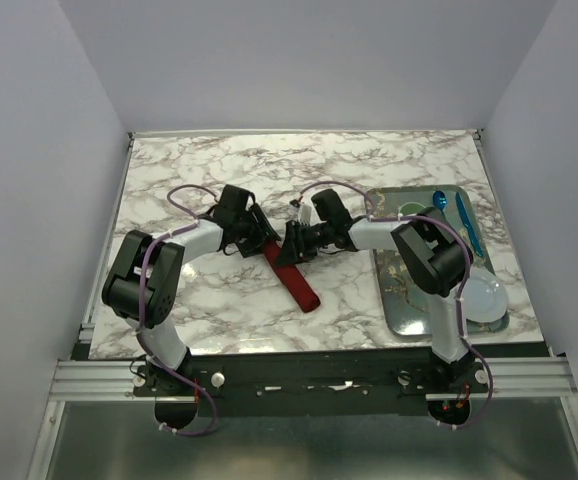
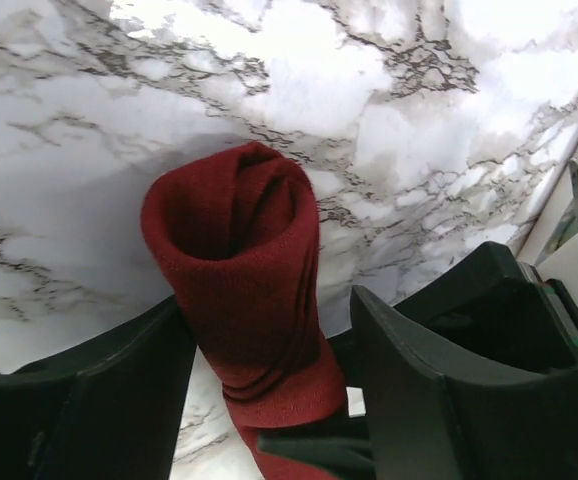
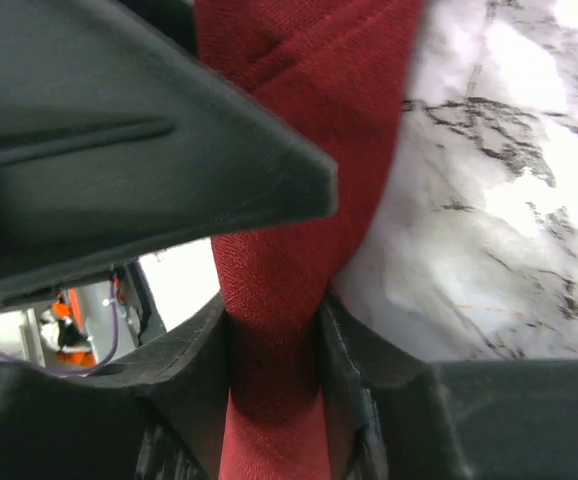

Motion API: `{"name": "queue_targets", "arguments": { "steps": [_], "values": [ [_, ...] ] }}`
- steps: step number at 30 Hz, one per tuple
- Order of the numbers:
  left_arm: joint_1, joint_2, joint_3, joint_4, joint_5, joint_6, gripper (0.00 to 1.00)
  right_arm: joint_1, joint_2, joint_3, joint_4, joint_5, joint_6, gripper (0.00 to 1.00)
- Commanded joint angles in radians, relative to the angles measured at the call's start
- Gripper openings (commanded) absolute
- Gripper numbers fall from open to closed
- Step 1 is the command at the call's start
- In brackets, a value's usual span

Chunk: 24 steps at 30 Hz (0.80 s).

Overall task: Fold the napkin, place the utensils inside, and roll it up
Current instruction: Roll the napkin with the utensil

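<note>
The dark red napkin (image 1: 297, 283) lies on the marble table as a tight roll, slanting from the centre down to the right. In the left wrist view its open end (image 2: 237, 250) stands between my left gripper's (image 2: 267, 335) fingers, which are open around it with a gap on the right side. My left gripper (image 1: 259, 241) sits at the roll's upper end. My right gripper (image 1: 289, 247) meets it from the right. Seen from the right wrist, the right gripper (image 3: 274, 330) is shut on the napkin (image 3: 304, 120), pinching the roll. The utensils are in view.
A metal tray (image 1: 390, 300) lies at the table's right side, holding a blue plastic utensil (image 1: 467, 226) and a pale round bowl (image 1: 485, 297). Both arms reach inward over the table's middle. White walls enclose the back and both sides.
</note>
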Motion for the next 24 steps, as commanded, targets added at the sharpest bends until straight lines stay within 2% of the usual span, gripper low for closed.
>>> {"name": "queue_targets", "arguments": {
  "steps": [1, 4, 8, 11, 12, 14, 15, 18, 24],
  "values": [
    [-0.005, 0.004, -0.029, -0.036, -0.067, 0.016, 0.63, -0.002, -0.024, -0.018, -0.012, -0.007, -0.021, 0.51],
    [-0.003, -0.011, -0.04, -0.035, -0.076, 0.019, 0.55, 0.0, -0.062, -0.011, -0.083, 0.067, -0.076, 0.6],
    [-0.003, -0.022, -0.045, -0.036, -0.075, 0.022, 0.51, 0.026, -0.131, 0.014, -0.231, 0.217, -0.159, 0.73],
    [-0.003, -0.028, -0.04, -0.041, -0.071, 0.022, 0.47, 0.09, -0.182, 0.034, -0.319, 0.427, -0.231, 0.85],
    [-0.005, -0.031, -0.037, -0.042, -0.068, 0.023, 0.47, 0.137, -0.206, 0.04, -0.336, 0.546, -0.247, 0.88],
    [-0.003, -0.03, -0.032, -0.047, -0.067, 0.022, 0.45, 0.188, -0.222, 0.054, -0.382, 0.671, -0.29, 0.93],
    [-0.003, -0.03, -0.031, -0.047, -0.064, 0.025, 0.45, 0.237, -0.229, 0.067, -0.394, 0.787, -0.304, 0.95],
    [-0.005, -0.027, -0.025, -0.05, -0.055, 0.025, 0.43, 0.315, -0.228, 0.086, -0.419, 0.997, -0.35, 0.97],
    [-0.002, -0.019, -0.022, -0.053, -0.053, 0.031, 0.43, 0.412, -0.159, 0.143, -0.454, 1.208, -0.449, 0.98]
  ]
}}
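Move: The right hand grips the rolled napkin; its middle lies about 3 cm back and 1 cm to the right, 1 cm below. From the left hand, whose half-open fingers straddle the far end, that middle is roughly 6 cm back, 5 cm right and 2 cm lower. The cup stands some 27 cm right and 8 cm ahead of the right hand; the tray's middle is about 32 cm right, 1 cm back. Left fingers close onto the roll's far end while the right opens wide, rises and backs 2 cm, turning 50 degrees. ##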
